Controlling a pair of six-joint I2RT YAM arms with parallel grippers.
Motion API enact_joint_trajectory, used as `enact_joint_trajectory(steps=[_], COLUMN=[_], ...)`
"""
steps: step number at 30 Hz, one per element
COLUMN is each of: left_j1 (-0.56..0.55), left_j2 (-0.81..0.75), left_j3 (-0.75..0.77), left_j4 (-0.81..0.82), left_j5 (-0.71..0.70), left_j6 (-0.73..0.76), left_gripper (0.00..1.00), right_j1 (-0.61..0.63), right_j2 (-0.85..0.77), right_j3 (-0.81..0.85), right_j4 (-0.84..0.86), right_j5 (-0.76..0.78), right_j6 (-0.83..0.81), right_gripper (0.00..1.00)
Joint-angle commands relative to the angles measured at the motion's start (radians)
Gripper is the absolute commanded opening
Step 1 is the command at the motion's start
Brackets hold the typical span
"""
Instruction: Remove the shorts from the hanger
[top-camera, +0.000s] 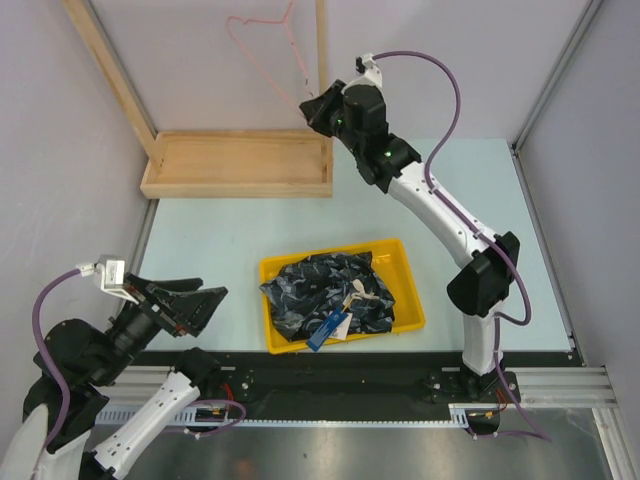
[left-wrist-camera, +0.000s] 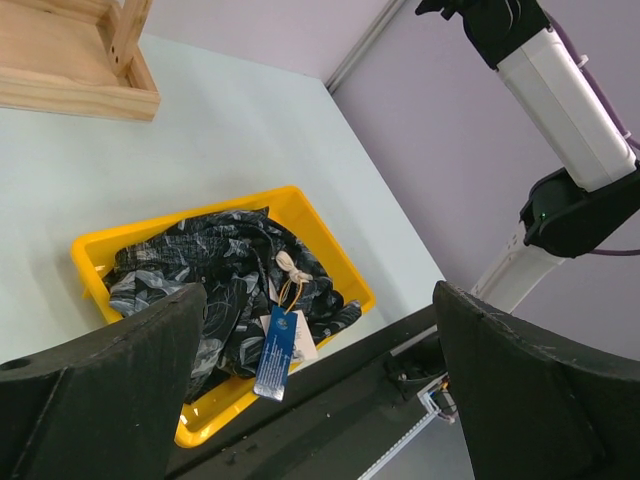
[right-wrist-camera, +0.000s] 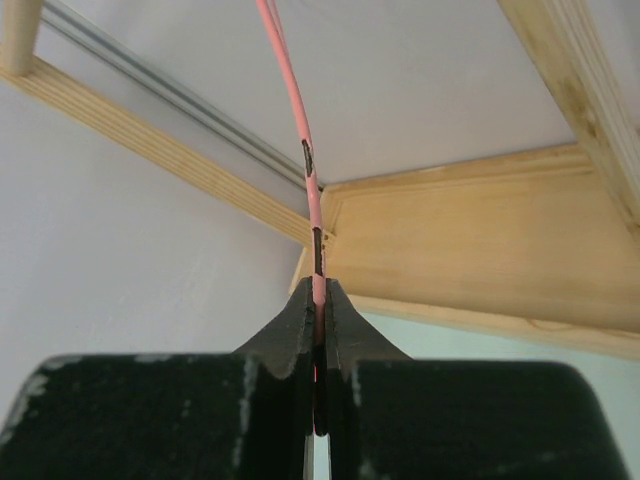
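Observation:
The black shorts (top-camera: 330, 293) with a pale wavy print lie crumpled in the yellow tray (top-camera: 412, 303), their blue and white tags at the tray's front edge. They also show in the left wrist view (left-wrist-camera: 215, 275). The thin pink wire hanger (top-camera: 262, 55) is bare and held up at the back, above the wooden rack. My right gripper (top-camera: 312, 105) is shut on the hanger's lower end; the right wrist view shows the pink wire (right-wrist-camera: 300, 120) pinched between the two fingers. My left gripper (top-camera: 205, 300) is open and empty, high at the front left, left of the tray.
A wooden rack with a tray-like base (top-camera: 238, 165) and upright posts (top-camera: 110, 70) stands at the back left. Grey walls close the left and right sides. A black rail (top-camera: 350, 375) runs along the near table edge.

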Motion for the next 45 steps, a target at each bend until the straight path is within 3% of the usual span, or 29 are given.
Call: enact_joint_trajectory(steps=[1, 7, 9, 10, 11, 12, 19, 21, 27, 35, 39, 45], left_j1=[0.002, 0.002, 0.002, 0.002, 0.002, 0.002, 0.002, 0.002, 0.002, 0.001, -0.001, 0.001], left_j2=[0.006, 0.007, 0.006, 0.006, 0.006, 0.007, 0.032, 0.042, 0.062, 0.069, 0.062, 0.013], left_j3=[-0.003, -0.015, -0.027, -0.032, -0.038, -0.040, -0.063, -0.082, -0.239, -0.449, -0.503, -0.586], left_j4=[0.040, 0.047, 0.050, 0.053, 0.056, 0.060, 0.093, 0.111, 0.295, 0.533, 0.554, 0.590], left_j5=[0.024, 0.031, 0.034, 0.040, 0.044, 0.048, 0.102, 0.137, 0.296, 0.401, 0.410, 0.426], left_j6=[-0.018, -0.025, -0.030, -0.038, -0.039, -0.042, -0.068, -0.081, -0.185, -0.305, -0.314, -0.343], left_gripper=[1.00, 1.00, 1.00, 1.00, 1.00, 1.00, 1.00, 1.00, 1.00, 1.00, 1.00, 1.00], right_j1=[-0.009, 0.001, 0.003, 0.003, 0.003, 0.006, 0.072, 0.093, 0.193, 0.284, 0.334, 0.345], right_j2=[-0.064, -0.111, -0.114, -0.115, -0.118, -0.129, -0.254, -0.302, -0.593, -0.862, -1.072, -1.575], right_j3=[-0.079, -0.179, -0.188, -0.188, -0.188, -0.188, -0.237, -0.274, -0.586, -0.876, -1.083, -1.343], right_j4=[-0.035, 0.005, 0.003, -0.001, -0.006, -0.012, -0.090, -0.115, -0.109, -0.349, -0.353, -0.298], right_j5=[0.073, 0.110, 0.105, 0.101, 0.098, 0.093, 0.164, 0.211, 0.280, 0.261, 0.242, 0.198], right_j6=[0.051, 0.043, 0.034, 0.017, 0.008, -0.003, -0.162, -0.219, -0.273, -0.176, -0.149, -0.061], right_gripper=[0.00, 0.03, 0.19, 0.34, 0.40, 0.53, 0.96, 0.99, 1.00, 1.00, 1.00, 1.00])
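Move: The right hand grips the pink hanger by its lower corner. The rail the hook is taken to lies about 12 cm ahead of this hand, roughly 13 cm above and about level sideways. The wooden post stands 12 cm ahead and 3 cm to its right; the shorts in the yellow bin lie some 23 cm back, 4 cm right and 40 cm below. From the left hand the rail is about 50 cm ahead, 13 cm left and 19 cm up; the shorts are 15 cm ahead, 18 cm right and 34 cm below. Down about 5 cm, easing slightly right, the right hand lowers the hanger and opens wide on the way, letting go of its corner. It then backs away fast, nearly 30 cm, veering some 15 cm right and sinking towards the bin while rolling its left side down about 20 degrees. The empty left hand, still open, swings right and down about 10 cm each towards the shorts, tipping down and turning clockwise. ##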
